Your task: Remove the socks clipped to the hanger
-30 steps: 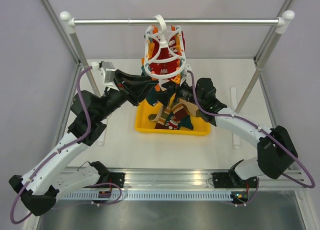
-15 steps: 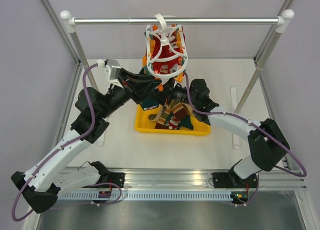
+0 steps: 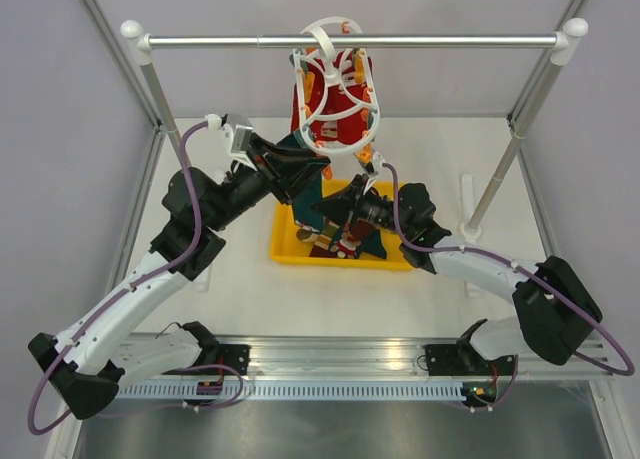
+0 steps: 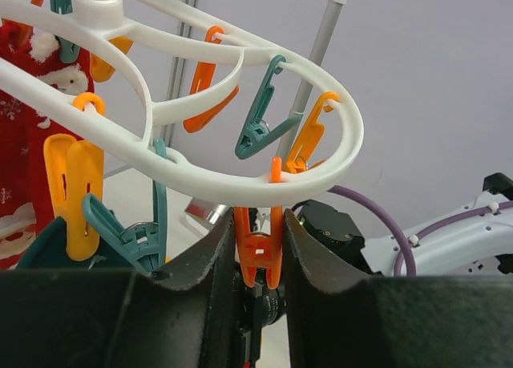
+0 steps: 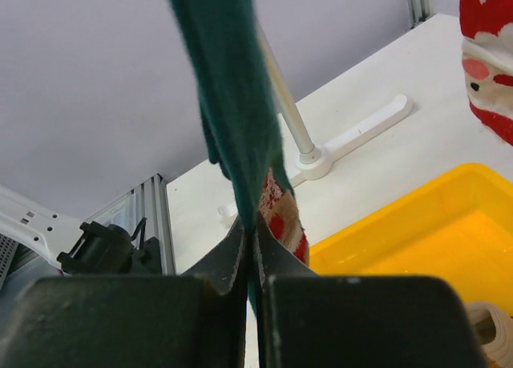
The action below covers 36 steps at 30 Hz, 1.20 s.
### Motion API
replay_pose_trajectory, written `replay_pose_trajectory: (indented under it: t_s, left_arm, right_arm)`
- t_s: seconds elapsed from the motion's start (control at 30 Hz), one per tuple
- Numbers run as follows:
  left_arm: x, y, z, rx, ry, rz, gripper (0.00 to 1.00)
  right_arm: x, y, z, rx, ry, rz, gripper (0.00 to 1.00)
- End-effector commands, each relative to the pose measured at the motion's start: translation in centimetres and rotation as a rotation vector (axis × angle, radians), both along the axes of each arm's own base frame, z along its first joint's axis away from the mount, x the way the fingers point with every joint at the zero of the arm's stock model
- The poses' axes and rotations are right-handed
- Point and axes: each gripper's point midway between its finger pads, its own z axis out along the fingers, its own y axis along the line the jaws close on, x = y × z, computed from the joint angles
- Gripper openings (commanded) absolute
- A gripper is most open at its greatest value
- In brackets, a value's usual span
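Observation:
The white hanger (image 3: 336, 91) hangs by its hook from the metal rail, with red socks (image 3: 330, 124) clipped inside it. A dark teal sock (image 3: 309, 193) dangles from its lower edge. My left gripper (image 3: 317, 169) reaches up under the ring (image 4: 240, 188) and is shut on an orange peg (image 4: 258, 252). My right gripper (image 3: 338, 207) comes from the right, just above the tray. In the right wrist view it (image 5: 251, 248) is shut on the lower part of the teal sock (image 5: 228, 103), whose red and beige patterned end (image 5: 282, 212) shows behind the fingers.
A yellow tray (image 3: 288, 249) below the hanger holds several loose socks. The rail (image 3: 400, 42) spans the back on two slanted posts; the right post's foot (image 3: 468, 229) stands beside the tray. More orange and teal pegs (image 4: 264, 123) dangle from the ring.
My right gripper has closed on the teal sock and shifted slightly toward the front. The left arm has moved slightly with the peg, and the hanger has swung up toward the rail.

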Motion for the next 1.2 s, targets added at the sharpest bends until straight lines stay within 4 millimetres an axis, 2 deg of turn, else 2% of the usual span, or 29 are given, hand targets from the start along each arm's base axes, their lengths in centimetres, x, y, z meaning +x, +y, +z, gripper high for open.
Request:
replay_pose_trajectory:
  t_s: [0.0,0.07,0.17,0.23,0.5,0.63,0.8,1.0,1.17]
  left_arm:
    - [0.0,0.3,1.7,-0.036,-0.007,0.01,0.35]
    - [-0.1,0.4,1.4,-0.028,-0.012,0.008,0.51]
    - [-0.5,0.4,1.0,-0.013,-0.021,-0.002,0.62]
    - [-0.5,0.6,0.4,0.004,-0.021,0.006,0.64]
    - [-1.0,2.8,-1.6,0.029,-0.017,0.089,0.63]
    - [-1.2,3.8,-2.5,0.031,-0.014,0.123,0.62]
    - [-0.9,5.1,-3.8,0.038,0.001,0.191,0.62]
    - [-0.2,6.7,-4.1,0.026,0.005,0.286,0.64]
    - [0.4,8.2,-3.0,-0.002,-0.021,0.369,0.64]
  right_arm:
    - [-0.8,-0.8,2.8,0.055,-0.067,-0.019,0.01]
    - [-1.0,-1.2,3.4,0.049,-0.087,-0.031,0.01]
    - [-1.2,-1.8,3.8,0.027,-0.099,-0.05,0.01]
    - [-1.2,-2.1,3.9,0.006,-0.103,-0.062,0.01]
    - [-1.2,-2.6,3.4,-0.06,-0.102,-0.075,0.01]
    - [-1.6,-2.8,3.8,-0.075,-0.111,-0.061,0.01]
    - [-1.7,-3.0,3.6,-0.105,-0.106,-0.037,0.01]
    - [-1.6,-3.6,3.3,-0.127,-0.092,-0.023,0.01]
    - [-1.5,-4.0,3.3,-0.133,-0.088,-0.02,0.01]
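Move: The left fingers hold a squeezed orange clip on the hanger's near rim; the clip still carrying the green sock sits about 6 cm ahead and 4 cm left of that hand, 2 cm higher, with the red socks some 13 cm straight ahead and 3 cm lower. The right hand already pinches the green sock; the yellow tray's middle lies roughly 8 cm ahead, 6 cm right and 20 cm below it, the sock's clip 1 cm ahead, 3 cm left and 21 cm above. Letting go of the squeezed orange clip, the left fingers spread, then that hand backs out leftward about 6.5 cm and sinks about 4 cm, turning some 15 degrees counter-clockwise. The right hand keeps its shut pinch on the green sock and draws it nearly 4 cm to the right, rising about 3 cm before dipping most of the way back. ##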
